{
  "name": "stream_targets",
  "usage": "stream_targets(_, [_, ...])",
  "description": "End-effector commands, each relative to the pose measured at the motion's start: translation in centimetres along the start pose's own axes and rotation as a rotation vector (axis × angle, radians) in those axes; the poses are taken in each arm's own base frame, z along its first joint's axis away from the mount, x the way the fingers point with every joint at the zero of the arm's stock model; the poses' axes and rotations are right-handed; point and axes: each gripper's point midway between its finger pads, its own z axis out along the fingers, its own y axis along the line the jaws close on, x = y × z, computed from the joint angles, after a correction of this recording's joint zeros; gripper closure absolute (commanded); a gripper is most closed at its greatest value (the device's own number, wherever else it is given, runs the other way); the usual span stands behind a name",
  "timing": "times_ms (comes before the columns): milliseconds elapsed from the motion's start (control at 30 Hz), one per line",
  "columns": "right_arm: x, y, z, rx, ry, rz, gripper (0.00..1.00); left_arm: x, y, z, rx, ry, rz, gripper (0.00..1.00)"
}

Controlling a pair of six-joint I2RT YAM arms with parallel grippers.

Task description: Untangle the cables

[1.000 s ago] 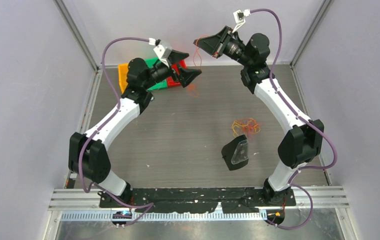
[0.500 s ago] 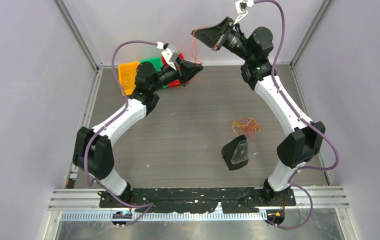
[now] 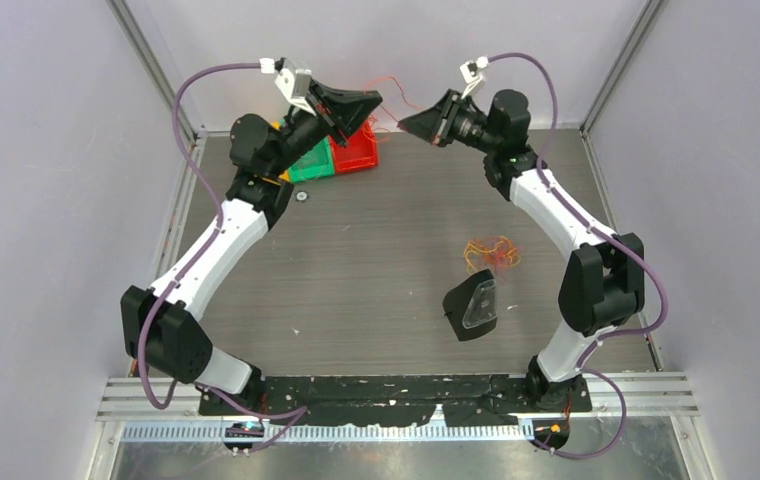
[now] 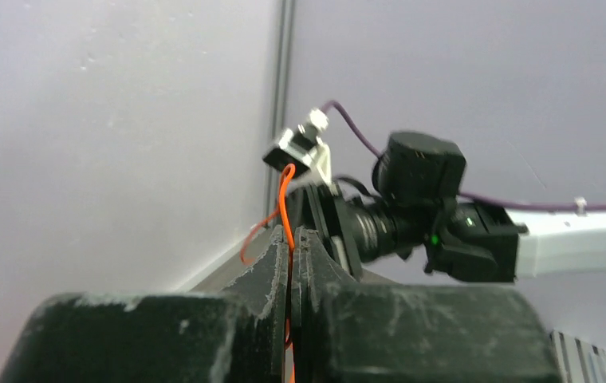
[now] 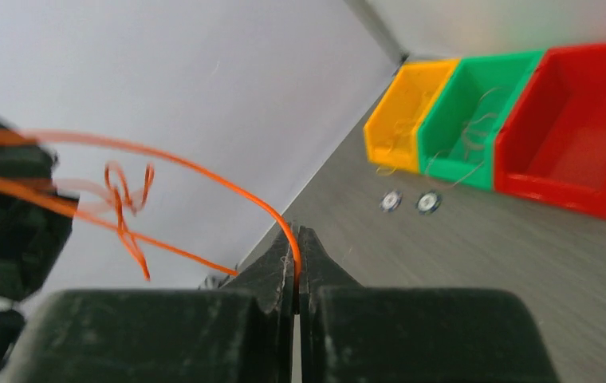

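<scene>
A thin orange cable [image 3: 388,101] hangs in the air near the back wall, stretched between both grippers. My left gripper [image 3: 376,97] is shut on one part of it; in the left wrist view the orange cable [image 4: 285,191] rises out of the closed left gripper [image 4: 291,238]. My right gripper [image 3: 403,122] is shut on another part; in the right wrist view the orange cable [image 5: 204,171] arcs left from the closed right gripper [image 5: 297,243] into a small tangle. A loose bunch of red, orange and yellow cables [image 3: 491,252] lies on the table right of centre.
Red bin [image 3: 358,150] and green bin [image 3: 311,162] stand at the back left under the left arm; the right wrist view also shows the orange bin [image 5: 411,112]. A black wedge-shaped object [image 3: 471,308] lies near the bunch. Two small discs [image 5: 409,202] rest by the bins.
The left gripper closed on the orange cable, then rose toward the back wall. The right gripper came down and forward. The cable now spans the two grippers.
</scene>
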Motion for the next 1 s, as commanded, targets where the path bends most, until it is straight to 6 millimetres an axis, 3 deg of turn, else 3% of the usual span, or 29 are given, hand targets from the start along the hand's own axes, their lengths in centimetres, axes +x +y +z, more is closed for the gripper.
stream_targets(0, [3.5,5.5,-0.4,-0.175,0.101,-0.132,0.95,-6.5,1.7,0.9,-0.071,-0.158,0.03,1.0])
stream_targets(100, [5.7,7.7,-0.4,-0.242,0.16,-0.155,0.94,-6.4,3.1,1.2,-0.092,-0.155,-0.026,1.0])
stream_targets(200, [6.4,6.6,-0.7,-0.208,0.196,-0.189,0.93,-6.5,3.2,1.1,-0.091,-0.156,-0.05,1.0])
stream_targets(267, [6.2,5.7,-1.1,-0.178,0.2,-0.244,0.87,-6.3,3.1,1.0,-0.081,-0.153,-0.091,1.0])
stream_targets(333, [5.7,5.0,-1.6,-0.153,0.212,-0.279,0.54,-6.1,2.9,1.0,-0.072,-0.146,-0.127,1.0])
stream_targets(400, [4.1,4.5,-2.2,-0.124,0.206,-0.315,0.35,-5.5,2.7,0.5,-0.076,-0.128,-0.139,1.0])
stream_targets(533, [-0.1,3.6,-4.3,-0.031,0.168,-0.434,0.13,-3.3,3.5,-0.9,-0.132,-0.058,-0.163,1.0])
stream_targets(633, [-1.9,3.7,-5.8,0.025,0.146,-0.605,0.03,-1.8,4.0,-1.7,-0.183,-0.016,-0.21,1.0])
stream_targets(800, [-4.1,4.4,-6.2,0.056,0.085,-0.752,0.05,-0.5,4.3,-2.1,-0.216,0.026,-0.269,1.0])
stream_targets(967, [-6.0,7.9,-4.9,-0.03,0.006,-0.832,0.05,0.4,3.9,-2.0,-0.215,0.074,-0.288,1.0])
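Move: The left hand and the right hand both pinch the red cable already, high over the back of the table, with slack strands between them. The red box lies about 27 cm ahead of the left hand, 8 cm to its left and some 45 cm below; the green box is 12 cm left of the red one and 2 cm nearer. From the right hand, the red box is roughly 19 cm ahead, 11 cm left and 33 cm below. The right hand lets go of the red cable: still pinching, it first carries it about 7 cm back and 6 cm left, then opens wide, swings roughly 10 cm right and finally rises some 6 cm, rolling and tipping its fingers upward. The left hand keeps its pinch, easing forward and left, a few centimetres each, towards the red box, and sinks a little late on while tipping about 20 degrees down. ##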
